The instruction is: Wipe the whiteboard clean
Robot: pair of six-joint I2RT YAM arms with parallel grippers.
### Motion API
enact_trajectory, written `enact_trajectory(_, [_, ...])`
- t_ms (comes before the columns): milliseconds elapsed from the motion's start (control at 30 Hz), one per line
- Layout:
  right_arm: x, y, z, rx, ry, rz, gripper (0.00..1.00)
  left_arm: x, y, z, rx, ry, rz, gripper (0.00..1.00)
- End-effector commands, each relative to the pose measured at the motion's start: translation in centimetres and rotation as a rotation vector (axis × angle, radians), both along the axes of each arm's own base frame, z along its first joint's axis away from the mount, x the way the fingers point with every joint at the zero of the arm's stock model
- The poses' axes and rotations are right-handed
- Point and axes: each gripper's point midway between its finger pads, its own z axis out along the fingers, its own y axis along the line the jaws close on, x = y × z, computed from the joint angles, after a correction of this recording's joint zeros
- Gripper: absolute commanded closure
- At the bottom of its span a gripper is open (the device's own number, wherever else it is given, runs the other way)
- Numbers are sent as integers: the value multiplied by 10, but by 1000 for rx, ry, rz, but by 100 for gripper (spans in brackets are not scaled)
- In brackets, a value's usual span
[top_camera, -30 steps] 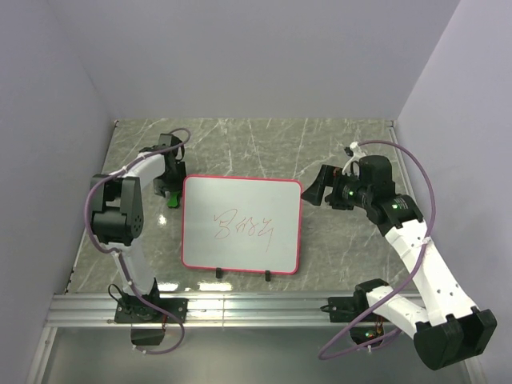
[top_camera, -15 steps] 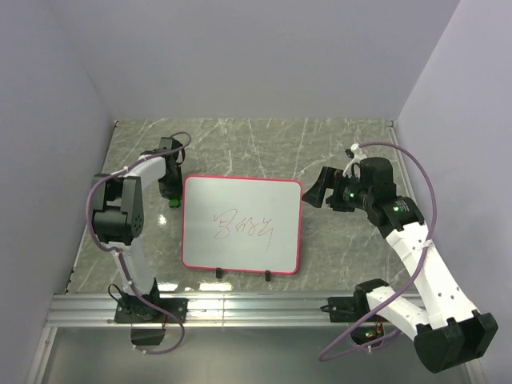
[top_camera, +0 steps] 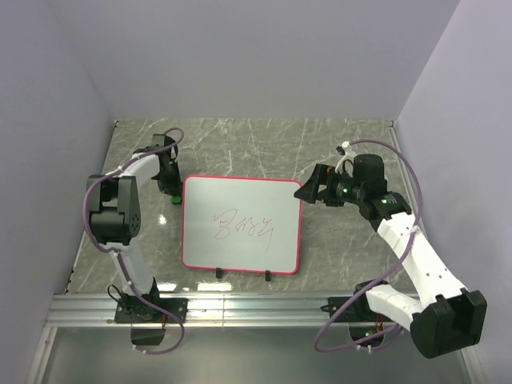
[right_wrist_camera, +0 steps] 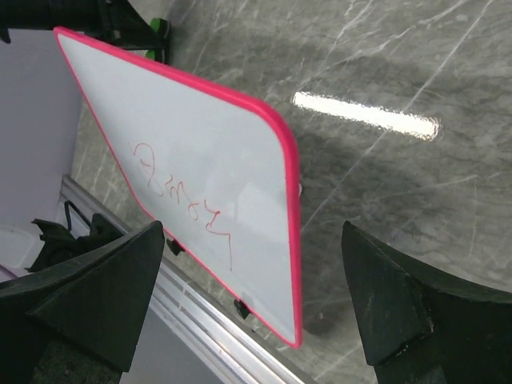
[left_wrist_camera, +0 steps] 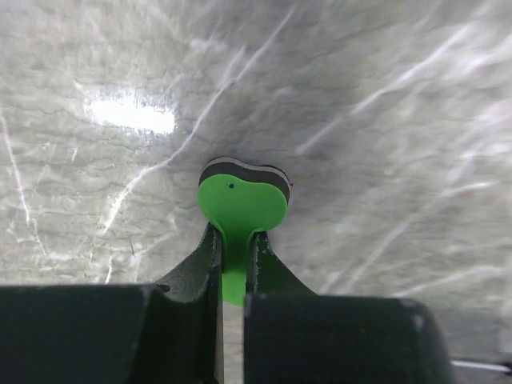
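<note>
The whiteboard point(top_camera: 242, 225), white with a pink frame and a red scribble in its middle, lies flat on the marble table; it also shows in the right wrist view point(right_wrist_camera: 184, 160). My left gripper point(top_camera: 170, 190) is at the board's far left corner, shut on the green eraser point(left_wrist_camera: 240, 204), which rests on the table. My right gripper point(top_camera: 309, 189) is open and empty just beyond the board's far right corner, above the table. Its fingers point(right_wrist_camera: 104, 280) frame the board's right edge in the right wrist view.
Two small black clips point(top_camera: 219, 274) sit on the board's near edge. An aluminium rail point(top_camera: 256, 308) runs along the table's near edge. Walls close in on the left, back and right. Bare marble point(top_camera: 264, 144) lies behind the board.
My left gripper has moved a little away from me with the eraser. My right gripper has swung left, closer to the board's far right corner.
</note>
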Motion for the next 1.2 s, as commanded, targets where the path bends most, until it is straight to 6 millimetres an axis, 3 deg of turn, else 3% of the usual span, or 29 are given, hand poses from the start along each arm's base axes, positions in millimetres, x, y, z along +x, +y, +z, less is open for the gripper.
enact_trajectory(0, [15,3,8,62,-68,19,2,31,-8,70,-45,-196,23,100])
enact_trajectory(33, [19,3,7,74,-75,23,2,35,-9,91,-53,-242,33,100])
enact_trajectory(233, [33,4,-12,127,-76,25,2,20,-19,150,-127,-358,41,100])
enact_trajectory(500, [44,25,-16,268,-57,93,16,-12,-23,190,-147,-411,60,100])
enact_trajectory(567, [45,27,-14,288,-79,98,24,-18,-26,190,-140,-406,57,100])
enact_trajectory(600, [46,27,-14,297,-73,95,35,-21,-27,190,-136,-410,58,100])
enact_trajectory(767, [47,31,-18,306,-65,106,67,-35,-35,186,-163,-411,52,100])
enact_trajectory(800, [47,31,-19,302,-64,103,83,-36,-36,186,-166,-409,49,100])
enact_trajectory(867, [48,31,-21,305,-59,103,98,-40,-36,189,-160,-413,46,100])
enact_trajectory(1000, [46,37,-21,338,-53,122,100,-45,-37,200,-145,-431,46,100])
enact_trajectory(1167, [48,38,-26,351,-72,100,100,-51,-42,232,-121,-487,51,100])
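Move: My left hand already grips the eraser down at the table. From it, the whiteboard's middle lies about 22 cm to the right, 16 cm back and 8 cm higher, and its raised far-left corner is some 7 cm right, 5 cm back and 15 cm up. For my open right hand, the board's right edge is roughly 4 cm ahead, 2 cm left and 4 cm below. The board's middle lies 17 cm left, 4 cm back and 12 cm below that hand. With my left hand I keep the eraser pinched and swing it up nearly 20 cm, tipping the fingers forward some 20 degrees, then ease back and right towards the whiteboard. My right hand goes forward and down about 4 cm each, then left with a slight rise, rolling its left side up 20 degrees as its fingers shut on the board's right edge near the far corner. ##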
